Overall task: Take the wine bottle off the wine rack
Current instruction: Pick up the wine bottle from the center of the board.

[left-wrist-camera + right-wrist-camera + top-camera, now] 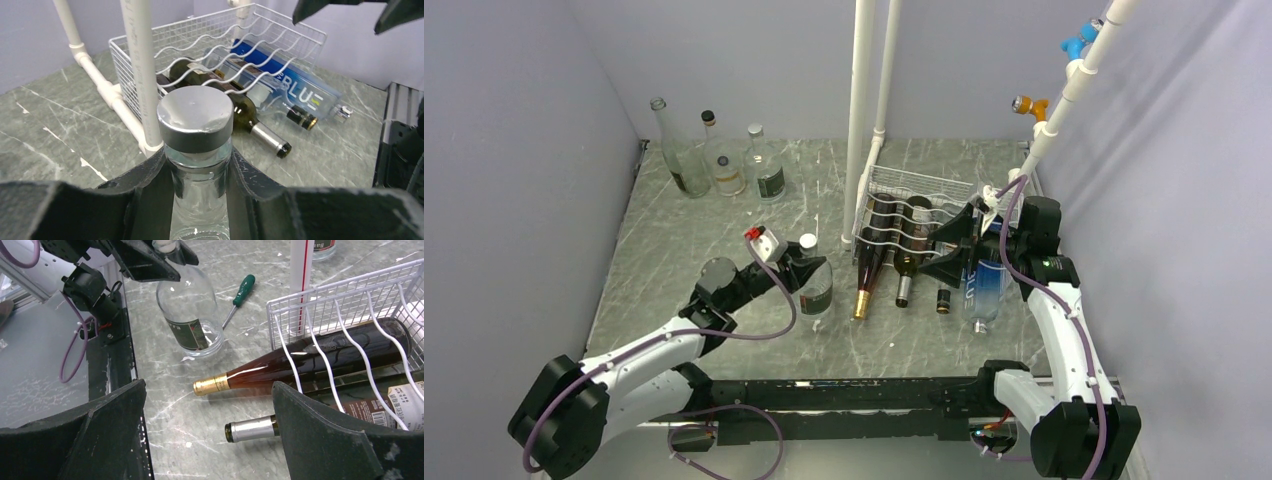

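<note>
The white wire wine rack [921,190] sits at the back right with several bottles lying in it, necks toward me. An amber wine bottle with gold foil [300,360] lies leftmost. Beside it is a green wine bottle with a silver-foil neck [250,429], then a dark-capped one [943,299] and a blue bottle [300,92]. My right gripper [208,390] hangs open over those necks, holding nothing. My left gripper [197,157] is shut on the neck of a clear, silver-capped bottle [195,117] that stands upright on the table left of the rack.
Three clear bottles [724,160] stand at the back left corner. White pipes [859,120] rise just left of the rack, with another slanting at the right. A green-handled screwdriver [240,295] lies on the marble table behind the clear bottle.
</note>
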`<state>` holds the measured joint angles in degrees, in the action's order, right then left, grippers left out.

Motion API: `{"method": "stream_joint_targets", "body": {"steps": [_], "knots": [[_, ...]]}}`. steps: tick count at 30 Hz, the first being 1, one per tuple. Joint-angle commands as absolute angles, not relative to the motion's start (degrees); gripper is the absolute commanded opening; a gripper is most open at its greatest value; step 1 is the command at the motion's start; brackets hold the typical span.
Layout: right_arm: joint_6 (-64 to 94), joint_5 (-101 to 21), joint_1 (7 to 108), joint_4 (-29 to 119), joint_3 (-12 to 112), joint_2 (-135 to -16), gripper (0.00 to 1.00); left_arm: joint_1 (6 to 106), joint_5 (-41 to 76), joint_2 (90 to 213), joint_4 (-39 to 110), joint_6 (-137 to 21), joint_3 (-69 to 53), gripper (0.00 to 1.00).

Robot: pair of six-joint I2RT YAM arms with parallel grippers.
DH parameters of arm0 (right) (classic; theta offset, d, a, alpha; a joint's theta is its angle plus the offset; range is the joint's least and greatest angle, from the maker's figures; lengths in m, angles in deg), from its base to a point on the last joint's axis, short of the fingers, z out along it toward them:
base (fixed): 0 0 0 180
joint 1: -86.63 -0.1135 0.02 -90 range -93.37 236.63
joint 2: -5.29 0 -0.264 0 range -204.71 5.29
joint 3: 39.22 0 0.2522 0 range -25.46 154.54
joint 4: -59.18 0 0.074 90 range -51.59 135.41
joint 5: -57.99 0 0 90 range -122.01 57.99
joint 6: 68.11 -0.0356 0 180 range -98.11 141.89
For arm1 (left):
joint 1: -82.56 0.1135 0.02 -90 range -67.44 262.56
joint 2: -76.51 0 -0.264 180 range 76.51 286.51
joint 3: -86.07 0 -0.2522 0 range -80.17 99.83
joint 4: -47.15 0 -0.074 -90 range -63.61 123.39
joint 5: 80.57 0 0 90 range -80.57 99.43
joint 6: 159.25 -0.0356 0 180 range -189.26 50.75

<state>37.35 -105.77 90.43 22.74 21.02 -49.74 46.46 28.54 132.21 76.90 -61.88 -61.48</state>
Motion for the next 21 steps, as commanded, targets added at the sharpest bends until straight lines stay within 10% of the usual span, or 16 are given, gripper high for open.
{"method": "stream_joint_targets", "body": {"steps": [1, 21], "knots": [[39.03, -106.28, 90.68, 23.35, 22.00, -48.68, 1.00, 46.65, 24.70, 131.99, 86.84, -60.65, -53.66, 0.00], [39.12, -105.97, 90.70, 23.52, 21.85, -48.25, 1.00, 53.85, 20.78, 144.60, 90.11, -58.55, -42.53, 0.00]]}}
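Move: The left hand holds the clear wine bottle upright by its neck. The free spot beside the three standing bottles is about 26 cm straight ahead and some 23 cm below the hand. The nearest standing bottle is also 26 cm ahead but 11 cm to the left; the screwdriver lies 9 cm ahead and 7 left, the white post's foot 14 ahead and 7 right. From the idle right hand the spot is roughly 24 cm ahead and 25 left. Keeping its pinch on the neck just under the cap, the left hand carries the bottle forward about 8 cm towards the standing bottles, climbing some 3 cm over the first half and then levelling off and dipping slightly. In the later half the path also bends a little to the left, between the white post on its right and the screwdriver on its left, while the wrist swings some 10 degrees counter-clockwise and the fingers stay shut on the glass. ##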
